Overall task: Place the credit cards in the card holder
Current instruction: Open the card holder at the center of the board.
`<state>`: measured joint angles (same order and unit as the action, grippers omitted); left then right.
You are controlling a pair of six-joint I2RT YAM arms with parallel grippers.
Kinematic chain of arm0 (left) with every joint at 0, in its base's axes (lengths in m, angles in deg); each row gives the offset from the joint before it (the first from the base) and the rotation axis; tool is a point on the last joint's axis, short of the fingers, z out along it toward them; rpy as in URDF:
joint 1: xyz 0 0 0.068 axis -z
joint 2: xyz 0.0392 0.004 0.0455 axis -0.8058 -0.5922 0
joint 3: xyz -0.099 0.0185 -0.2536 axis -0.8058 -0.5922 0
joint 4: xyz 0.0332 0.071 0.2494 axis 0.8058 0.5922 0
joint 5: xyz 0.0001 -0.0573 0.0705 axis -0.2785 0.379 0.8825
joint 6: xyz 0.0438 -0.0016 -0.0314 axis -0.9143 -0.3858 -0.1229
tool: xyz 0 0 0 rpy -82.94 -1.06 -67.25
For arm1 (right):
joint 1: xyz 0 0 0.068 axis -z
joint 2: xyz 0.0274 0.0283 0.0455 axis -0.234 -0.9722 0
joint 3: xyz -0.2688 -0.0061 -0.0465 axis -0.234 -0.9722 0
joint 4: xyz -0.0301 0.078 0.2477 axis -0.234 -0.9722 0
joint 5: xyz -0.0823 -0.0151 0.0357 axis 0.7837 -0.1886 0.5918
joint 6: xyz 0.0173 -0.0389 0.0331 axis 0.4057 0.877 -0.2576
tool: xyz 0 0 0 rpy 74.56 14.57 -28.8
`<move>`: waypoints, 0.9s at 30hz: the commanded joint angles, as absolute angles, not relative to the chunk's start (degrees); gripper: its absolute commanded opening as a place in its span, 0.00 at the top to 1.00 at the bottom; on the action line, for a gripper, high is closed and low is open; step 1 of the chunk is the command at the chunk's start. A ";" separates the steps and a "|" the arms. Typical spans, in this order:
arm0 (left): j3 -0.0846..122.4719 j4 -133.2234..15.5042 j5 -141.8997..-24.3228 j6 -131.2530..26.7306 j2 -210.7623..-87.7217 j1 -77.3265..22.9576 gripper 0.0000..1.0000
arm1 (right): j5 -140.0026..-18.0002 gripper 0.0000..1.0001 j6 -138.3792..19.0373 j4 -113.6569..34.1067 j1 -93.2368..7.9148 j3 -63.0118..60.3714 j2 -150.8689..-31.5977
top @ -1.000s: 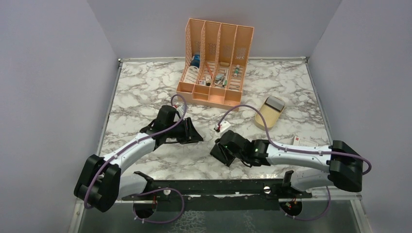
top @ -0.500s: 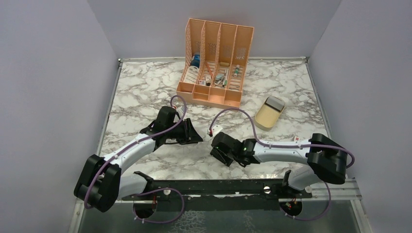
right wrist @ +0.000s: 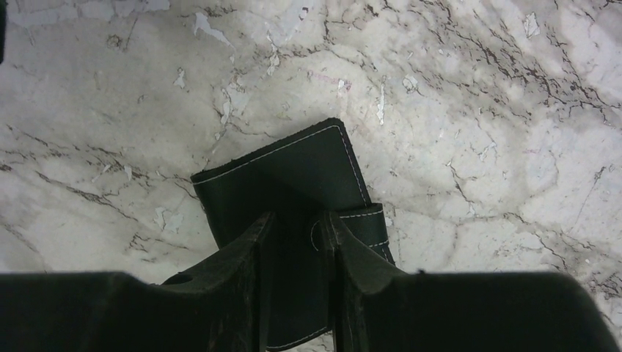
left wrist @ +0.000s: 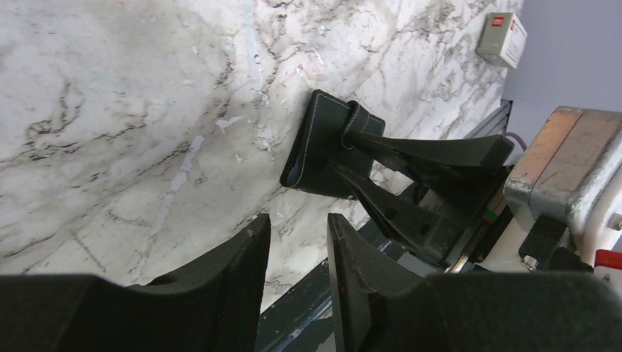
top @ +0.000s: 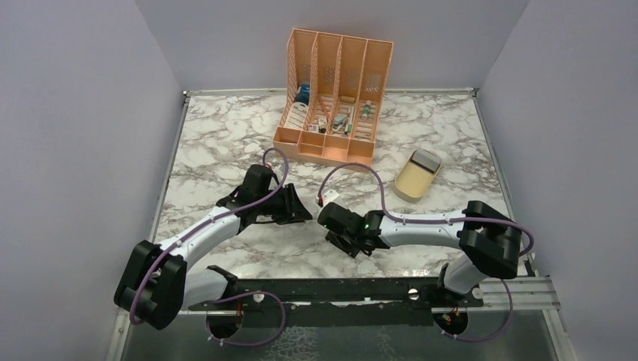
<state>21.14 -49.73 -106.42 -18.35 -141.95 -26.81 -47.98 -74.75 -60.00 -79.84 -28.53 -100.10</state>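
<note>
The card holder [right wrist: 293, 169], a black folding wallet with white stitching, lies on the marble in front of the arms. My right gripper [right wrist: 299, 220] points down onto it. The jaws stand narrow, and the rounded end of the snap tab [right wrist: 363, 224] shows in the gap between them. From above the right gripper [top: 346, 239] covers most of the wallet. My left gripper [left wrist: 297, 220] hovers open and empty just left of it, facing the card holder [left wrist: 315, 147]. A small whitish box with a red mark [left wrist: 502, 38] lies farther right on the table.
An orange slotted desk organizer [top: 335, 98] with small items stands at the back centre. A beige oval dish [top: 412, 183] holding a grey flat thing sits at the right. The metal rail [top: 338, 289] with both arm bases runs along the near edge.
The right arm has swung left, carrying its gripper a little leftward over the wallet, and its jaws have narrowed. The left arm has not moved.
</note>
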 commanded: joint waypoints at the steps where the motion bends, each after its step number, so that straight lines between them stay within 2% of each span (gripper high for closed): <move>1: 24.85 -45.20 -101.92 -21.19 -139.28 -26.70 0.64 | -45.82 0.72 -80.55 -62.80 -79.47 -27.33 -103.12; 16: 21.72 -49.84 -105.28 -18.33 -140.74 -23.87 0.63 | -50.01 0.71 -82.59 -60.67 -68.67 -23.23 -100.31; 18: 20.82 -52.11 -105.62 -16.66 -141.12 -23.08 0.63 | -51.01 0.68 -83.04 -61.95 -68.08 -22.95 -98.75; 22: 19.19 -56.86 -106.45 -14.08 -142.52 -21.64 0.63 | -53.77 0.55 -83.03 -62.97 -66.82 -25.28 -95.06; 27: 21.95 -53.76 -103.77 -17.47 -142.78 -21.60 0.63 | -57.99 0.44 -82.30 -62.18 -63.75 -29.23 -92.05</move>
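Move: The card holder lies flat under the right hand, its middle almost straight below the fingertips by about 1 cm, its strap beneath them. From that hand the beige tray stands roughly 18 cm ahead and 19 cm to the right, and the wooden organizer about 32 cm ahead and 4 cm to the left. From the left hand the holder lies some 10 cm to the right, 5 cm back and 8 cm below. The card holder is dragged over the board by the right fingertips resting on its cover at the strap, the hand going about 5 cm forward and slightly right while turning some 15 degrees clockwise. The hand then comes free, rising nearly 4 cm straight above the holder, tilting a little and spreading its fingers. The half-open left hand bobs up, then eases about 2 cm back and right. ##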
